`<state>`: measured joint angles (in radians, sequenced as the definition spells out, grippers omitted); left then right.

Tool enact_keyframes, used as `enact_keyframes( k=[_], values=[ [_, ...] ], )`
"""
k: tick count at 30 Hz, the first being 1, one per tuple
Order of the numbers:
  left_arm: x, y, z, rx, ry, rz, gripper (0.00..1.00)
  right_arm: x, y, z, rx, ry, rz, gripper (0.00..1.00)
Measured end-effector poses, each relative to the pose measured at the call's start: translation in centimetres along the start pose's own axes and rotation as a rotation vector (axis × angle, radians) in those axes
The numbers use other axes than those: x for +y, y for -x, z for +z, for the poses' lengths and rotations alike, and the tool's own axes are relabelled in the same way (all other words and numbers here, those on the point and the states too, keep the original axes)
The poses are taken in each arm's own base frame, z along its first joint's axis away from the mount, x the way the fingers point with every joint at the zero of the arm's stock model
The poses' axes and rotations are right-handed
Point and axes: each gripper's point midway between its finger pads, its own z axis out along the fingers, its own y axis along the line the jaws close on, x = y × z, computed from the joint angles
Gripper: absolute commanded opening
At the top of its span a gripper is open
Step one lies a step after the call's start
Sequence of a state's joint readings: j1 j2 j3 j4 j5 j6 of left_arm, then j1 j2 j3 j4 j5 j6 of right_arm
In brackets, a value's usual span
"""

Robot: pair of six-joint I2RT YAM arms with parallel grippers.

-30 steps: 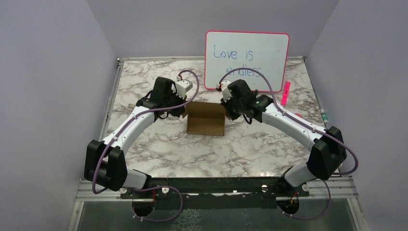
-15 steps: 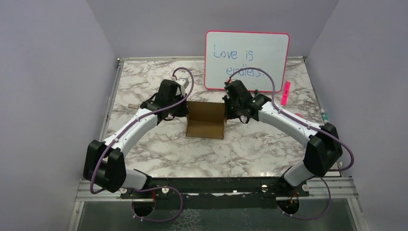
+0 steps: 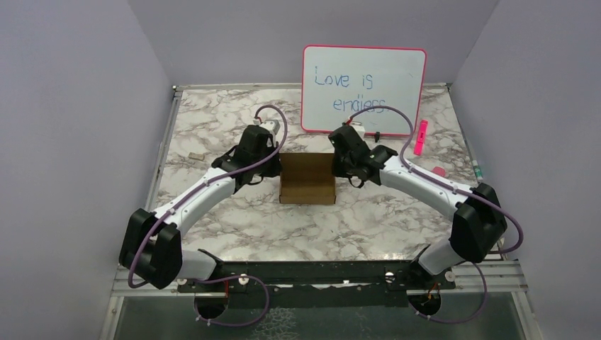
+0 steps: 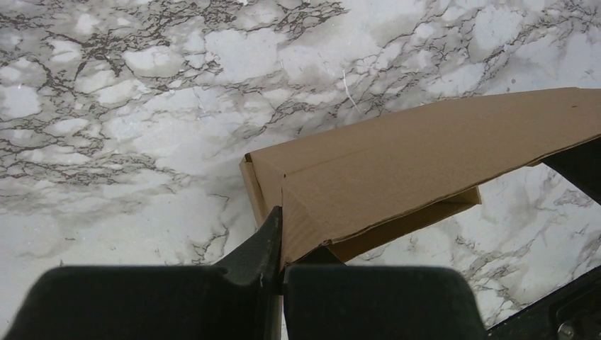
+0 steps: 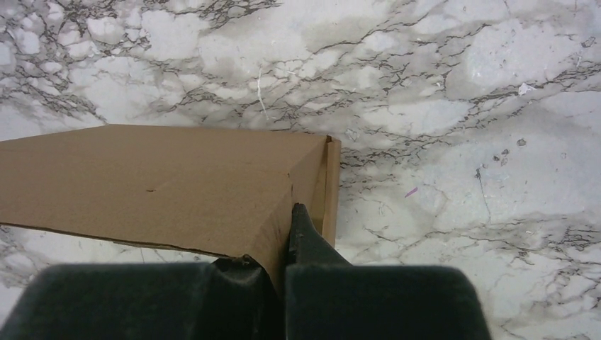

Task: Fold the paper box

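The paper box is brown cardboard, partly folded, at the middle of the marble table between both arms. My left gripper is shut on the left side flap of the box's lid. In the left wrist view the left gripper pinches a folded cardboard panel of the box, one finger on each face. My right gripper is shut on the lid's right side flap. In the right wrist view the right gripper clamps the box the same way. Part of the box's inside is hidden by the raised panels.
A whiteboard with writing stands just behind the box. A pink marker lies at the back right, a small pink item and a green-tipped pen near the right edge. A tiny brown scrap lies at the left.
Both wrists have turned over the box's ends. The box has shifted slightly right and its lid's side flaps stand more upright. Both grips stayed shut.
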<state>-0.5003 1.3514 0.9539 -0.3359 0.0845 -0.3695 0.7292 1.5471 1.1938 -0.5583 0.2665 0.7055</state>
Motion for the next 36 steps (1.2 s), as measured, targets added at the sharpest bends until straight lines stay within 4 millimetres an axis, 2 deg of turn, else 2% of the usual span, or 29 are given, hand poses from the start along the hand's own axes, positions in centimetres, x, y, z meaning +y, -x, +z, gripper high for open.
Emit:
enact_keyframes(
  k=[10,19,22,25,28,30,36],
  values=[
    [-0.7,-1.5,-0.7,-0.060,-0.021,-0.036,0.03,0.0,-1.2,-0.4,-0.092,0.028,-0.013,0.01],
    [-1.1,-2.9,-1.2,-0.109,-0.051,-0.062,0.07,-0.1,-2.5,-0.5,-0.178,0.071,-0.019,0.07],
    [-1.2,-3.9,-1.4,-0.116,-0.065,-0.072,0.10,-0.2,-3.3,-0.5,-0.186,0.086,-0.024,0.13],
    [-0.8,-5.7,-1.2,-0.081,-0.066,-0.087,0.11,-1.1,-5.2,-0.3,-0.156,0.090,-0.048,0.17],
    [-0.4,-8.2,-1.0,-0.023,-0.067,-0.104,0.18,-1.9,-7.6,0.0,-0.107,0.102,-0.072,0.22],
    [-0.1,-9.3,-1.0,-0.004,-0.064,-0.116,0.26,-2.1,-8.1,0.0,-0.098,0.114,-0.075,0.28],
    [-0.2,-9.2,-2.4,-0.031,-0.078,-0.140,0.46,-2.0,-7.8,-1.2,-0.118,0.154,-0.071,0.47]
  ],
)
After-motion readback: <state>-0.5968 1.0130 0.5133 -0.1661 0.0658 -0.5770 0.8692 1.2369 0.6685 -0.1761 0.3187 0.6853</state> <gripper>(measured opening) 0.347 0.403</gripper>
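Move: Both hands hold the side ears of the raised lid. From the left hand, the front edge of the open box tray lies about 7 cm back, 8 to the right and 8 below. The tray's middle is some 3 cm back, 8 right and 10 down; the lid's rear hinge is 2 cm ahead, 8 right and 7 down. From the right hand that front edge is 7 cm back, 8 to the left and 8 below. Back towards the bases, both hands draw the lid over by its ears, slowly for the first 3 cm or so and then faster and downward, for some 7 to 8 cm back and 5 down, both wrists tilting about 10 degrees. Their fingers open to about a third as the sinking quickens, freeing the ears, and the hands lift a centimetre at the end, staying in front of the tray. ##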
